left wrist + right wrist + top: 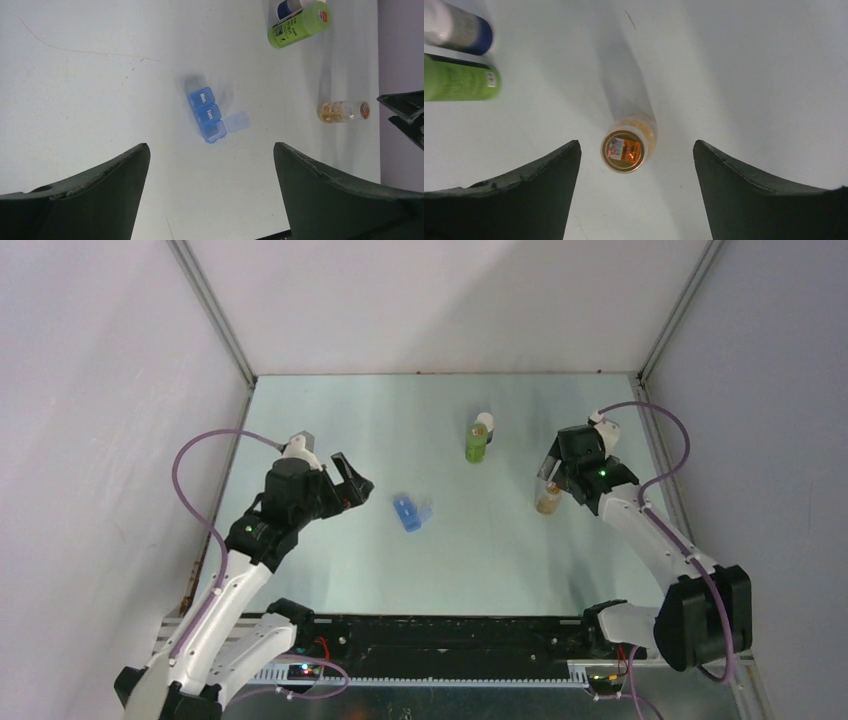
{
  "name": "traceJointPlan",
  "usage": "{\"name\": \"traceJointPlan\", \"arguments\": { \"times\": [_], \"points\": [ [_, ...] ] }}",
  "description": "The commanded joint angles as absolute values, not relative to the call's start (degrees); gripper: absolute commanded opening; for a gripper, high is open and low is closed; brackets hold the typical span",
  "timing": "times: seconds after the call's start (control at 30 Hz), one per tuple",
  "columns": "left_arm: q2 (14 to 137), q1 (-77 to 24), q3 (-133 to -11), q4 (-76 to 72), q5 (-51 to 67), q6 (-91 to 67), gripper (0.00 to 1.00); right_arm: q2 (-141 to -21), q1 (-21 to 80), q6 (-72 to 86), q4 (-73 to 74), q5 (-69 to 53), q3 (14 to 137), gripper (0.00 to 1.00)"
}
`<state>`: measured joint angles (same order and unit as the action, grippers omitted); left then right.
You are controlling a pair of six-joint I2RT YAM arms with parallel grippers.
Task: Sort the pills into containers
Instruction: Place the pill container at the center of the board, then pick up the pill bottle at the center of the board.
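Note:
A blue pill organizer (408,512) (207,115) lies mid-table with one end lid flipped open; two lids read Mon. and Tues. A small clear bottle of amber pills (548,499) (626,147) (343,111) stands upright with a gold cap on. My right gripper (636,162) (553,475) hovers directly above it, open, jaws well apart on either side, touching nothing. My left gripper (211,165) (355,485) is open and empty, left of the organizer. No loose pills show.
A green bottle (477,444) (299,25) (460,80) and a white bottle with a blue band (485,424) (455,27) stand together at the back centre. Enclosure walls close in both sides and the back; a black rail runs along the near edge.

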<state>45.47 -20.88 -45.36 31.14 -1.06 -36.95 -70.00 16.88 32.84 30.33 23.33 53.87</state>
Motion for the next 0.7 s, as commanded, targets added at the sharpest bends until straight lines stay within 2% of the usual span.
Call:
{"name": "traceJointPlan", "arguments": {
  "times": [0.0, 0.23, 0.53, 0.67],
  "points": [
    [46.63, -20.84, -47.87, 30.18, 0.77, -35.25, 0.99, -73.84, 16.3, 32.46, 29.93, 23.14, 53.54, 0.86],
    [47.34, -20.83, -48.43, 29.96, 1.71, -35.26, 0.99, -77.72, 16.26, 31.68, 29.71, 21.54, 53.87, 0.79],
    [47.87, -20.88, -50.65, 29.43, 0.22, -33.65, 0.99, -80.98, 17.05, 32.84, 33.88, 18.8, 57.6, 0.57],
    [48.66, -20.87, -51.14, 28.04, -1.67, -31.1, 0.99, -80.57, 17.19, 33.36, 36.02, 18.98, 58.68, 0.38]
  ]
}}
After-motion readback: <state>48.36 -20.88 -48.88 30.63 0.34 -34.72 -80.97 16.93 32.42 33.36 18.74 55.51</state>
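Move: The amber pill bottle stands almost under the open right hand, its middle about 9 cm below, 1 cm to the left and roughly level fore-and-aft. From that hand, the green bottle is some 13 cm ahead and 17 cm left, the white-capped bottle about 17 cm ahead and 16 cm left. The pill container lies about 35 cm left and 4 cm back. From the left hand, the amber bottle is roughly 45 cm right, 5 cm ahead and 15 cm below. Down almost straight, by some 6 cm, the right hand sinks onto the top of the amber pill bottle, easing about 1 cm left as it goes while its fingers tip some 10–15 degrees more steeply downward. The fingers close from nearly wide to about half open, so that the pads come up against both sides of the gold cap. ##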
